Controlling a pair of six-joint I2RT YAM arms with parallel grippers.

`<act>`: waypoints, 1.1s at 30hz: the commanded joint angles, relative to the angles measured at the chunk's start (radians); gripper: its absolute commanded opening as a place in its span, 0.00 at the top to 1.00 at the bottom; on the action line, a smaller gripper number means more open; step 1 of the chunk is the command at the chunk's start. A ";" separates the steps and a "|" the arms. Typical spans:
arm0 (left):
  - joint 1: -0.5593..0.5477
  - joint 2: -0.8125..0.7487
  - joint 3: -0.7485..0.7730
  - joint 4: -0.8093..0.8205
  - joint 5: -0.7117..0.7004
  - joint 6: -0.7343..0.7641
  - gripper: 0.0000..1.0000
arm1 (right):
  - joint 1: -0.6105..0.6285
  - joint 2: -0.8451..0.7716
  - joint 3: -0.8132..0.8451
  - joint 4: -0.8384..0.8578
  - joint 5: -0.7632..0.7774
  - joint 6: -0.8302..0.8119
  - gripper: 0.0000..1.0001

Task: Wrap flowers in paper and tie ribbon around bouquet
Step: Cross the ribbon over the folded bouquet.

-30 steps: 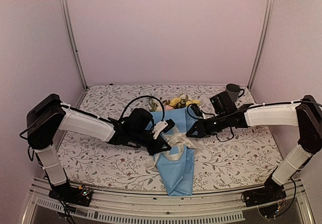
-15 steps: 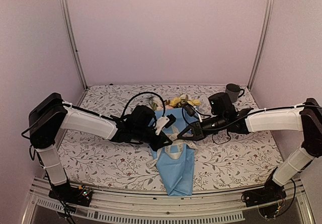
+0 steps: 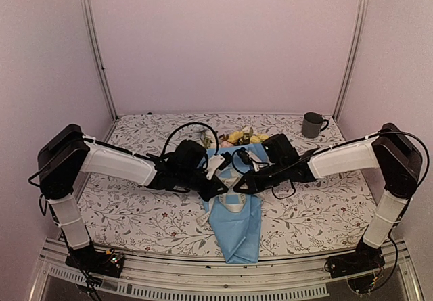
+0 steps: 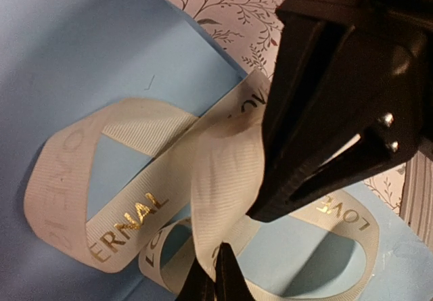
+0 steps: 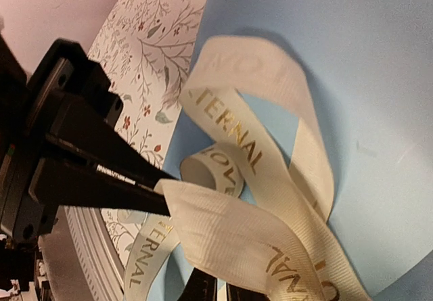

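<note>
The bouquet is a light blue paper (image 3: pixel 238 232) cone lying mid-table, its point toward the near edge. Yellow and white flowers (image 3: pixel 238 137) poke from the far end. A cream ribbon (image 3: pixel 233 205) with gold lettering lies looped on the paper. My left gripper (image 3: pixel 216 184) is shut on one stretch of ribbon (image 4: pixel 216 179); its tips (image 4: pixel 216 279) pinch it just above the paper (image 4: pixel 81 57). My right gripper (image 3: pixel 238 184) faces it, tips nearly touching. In the right wrist view its jaws (image 5: pixel 222 293) stand almost together on the ribbon (image 5: pixel 230 233), which runs from the left gripper (image 5: pixel 159 189).
A dark grey mug (image 3: pixel 312 124) stands at the back right of the floral tablecloth (image 3: pixel 135 213). A metal rail (image 3: pixel 203 284) borders the near table edge. Both arms reach inward low over the bouquet, cables trailing.
My right arm has swung left toward the left gripper and its jaws have narrowed onto the ribbon. The left gripper stayed shut and hardly moved.
</note>
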 commanded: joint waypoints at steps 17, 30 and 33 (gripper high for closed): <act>0.029 -0.009 0.015 -0.055 -0.094 -0.022 1.00 | -0.005 0.107 0.142 -0.151 0.042 -0.216 0.84; 0.029 0.010 -0.011 -0.028 -0.073 -0.043 1.00 | 0.091 0.107 0.098 -0.172 0.231 -0.337 0.58; 0.030 0.015 -0.016 -0.027 -0.079 -0.049 1.00 | 0.110 0.104 0.093 -0.158 0.290 -0.357 0.56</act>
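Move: The ribbon crossing on the blue paper, which the right hand goes for, lies about 5 cm below that hand, some 2 cm back and 1 cm to its left. The flower heads are roughly 17 cm ahead of the right hand and 1 cm to its left; the ribbon's loose tail is some 11 cm left and 8 cm back. From the left hand, still pinching the ribbon, the crossing lies about 5 cm right, 2 cm back and 4 cm below. Right hand goes 3 cm forward, then back and 5 cm down towards the crossing, opening; left keeps ribbon pinched. ##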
